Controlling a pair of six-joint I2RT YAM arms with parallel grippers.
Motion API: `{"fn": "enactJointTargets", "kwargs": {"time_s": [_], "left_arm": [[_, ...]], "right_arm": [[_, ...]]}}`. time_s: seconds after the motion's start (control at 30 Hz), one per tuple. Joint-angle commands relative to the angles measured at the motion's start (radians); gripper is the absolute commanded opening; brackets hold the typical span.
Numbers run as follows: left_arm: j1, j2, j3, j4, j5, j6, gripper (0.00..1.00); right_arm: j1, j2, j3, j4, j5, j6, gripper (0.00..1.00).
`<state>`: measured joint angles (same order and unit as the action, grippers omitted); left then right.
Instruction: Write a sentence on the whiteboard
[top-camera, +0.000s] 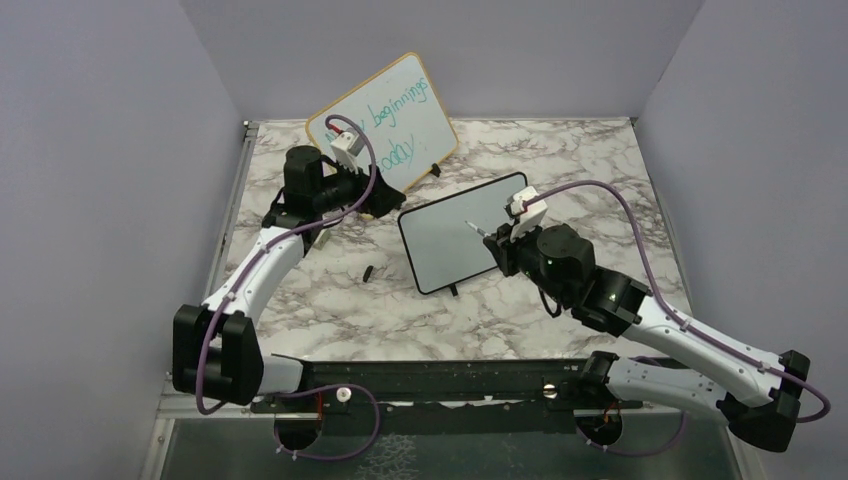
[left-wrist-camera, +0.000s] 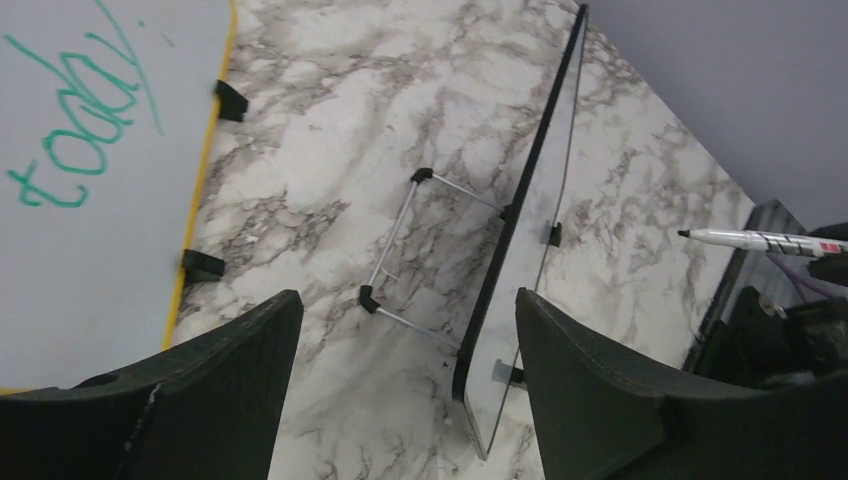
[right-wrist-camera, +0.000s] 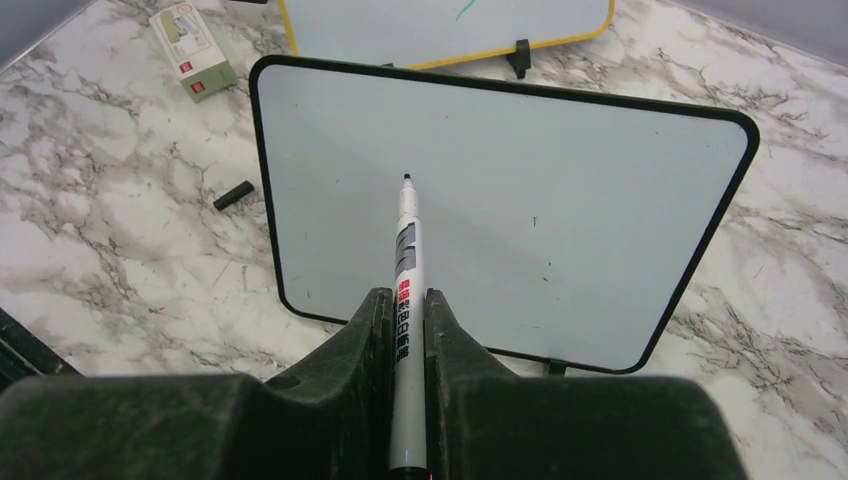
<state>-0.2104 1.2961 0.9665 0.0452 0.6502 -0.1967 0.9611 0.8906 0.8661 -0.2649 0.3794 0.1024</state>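
Note:
The whiteboard (top-camera: 465, 235) stands propped on the marble table, black-framed with rounded corners. In the right wrist view its face (right-wrist-camera: 500, 220) is blank except for tiny specks; no sentence shows on it. My right gripper (right-wrist-camera: 405, 295) is shut on a white marker (right-wrist-camera: 406, 260), uncapped, its black tip pointing at the board's middle-left and just short of it. My left gripper (left-wrist-camera: 410, 305) is open at the board's left edge (left-wrist-camera: 530, 200). The board's left side edge sits between the fingers, touching neither. The marker (left-wrist-camera: 760, 240) shows past the board on the right.
A larger yellow-framed board (top-camera: 385, 120) with teal handwriting leans at the back left, close behind my left arm. A black marker cap (top-camera: 368, 271) lies left of the whiteboard. A small green-and-white box (right-wrist-camera: 195, 50) lies near the larger board. A wire stand (left-wrist-camera: 400, 260) props the whiteboard from behind.

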Motion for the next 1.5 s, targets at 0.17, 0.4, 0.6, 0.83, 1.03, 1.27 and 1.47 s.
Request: {"fn": "enactJointTargets", "kwargs": {"time_s": [0.17,0.4,0.6,0.83,1.03,1.27,1.47], "left_arm": [[-0.002,0.123,0.058,0.093,0.358,-0.043,0.59],[-0.003,0.19,0.059,0.103,0.411,-0.051,0.45],[-0.023,0.24,0.077,0.109,0.454,-0.056,0.36],[-0.04,0.269,0.081,0.11,0.473,-0.054,0.26],[-0.041,0.265,0.073,0.111,0.501,-0.037,0.07],[-0.041,0.239,0.051,0.096,0.519,0.001,0.0],[-0.041,0.236,0.032,0.069,0.526,0.028,0.0]], "right_arm": [[0.002,0.045,0.048,0.001,-0.048,-0.035,0.01],[0.002,0.068,0.061,0.01,-0.094,-0.053,0.0],[0.002,0.085,0.062,0.032,-0.127,-0.052,0.0],[0.004,0.106,0.067,0.053,-0.157,-0.045,0.01],[0.02,0.11,0.047,0.103,-0.165,-0.035,0.0],[0.103,0.129,0.006,0.192,-0.063,-0.06,0.0],[0.197,0.177,-0.004,0.254,0.101,-0.093,0.0]]}}
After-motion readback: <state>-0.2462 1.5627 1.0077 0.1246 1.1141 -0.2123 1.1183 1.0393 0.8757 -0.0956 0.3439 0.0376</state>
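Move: The black-framed whiteboard's top edge near its left corner is about 6 cm right of the left hand, 4 cm back and 5 cm below. The yellow-framed board's middle stands about 15 cm ahead, 3 cm left and 10 cm lower; the pen cap lies some 10 cm back, 7 cm left and 20 cm below. For the right hand, already gripping the pen, that same edge spot is roughly 9 cm ahead, 15 cm left and 7 cm lower. Left hand dips right about 6 cm, closing on the whiteboard's edge; right hand carries the pen left 7 cm. ##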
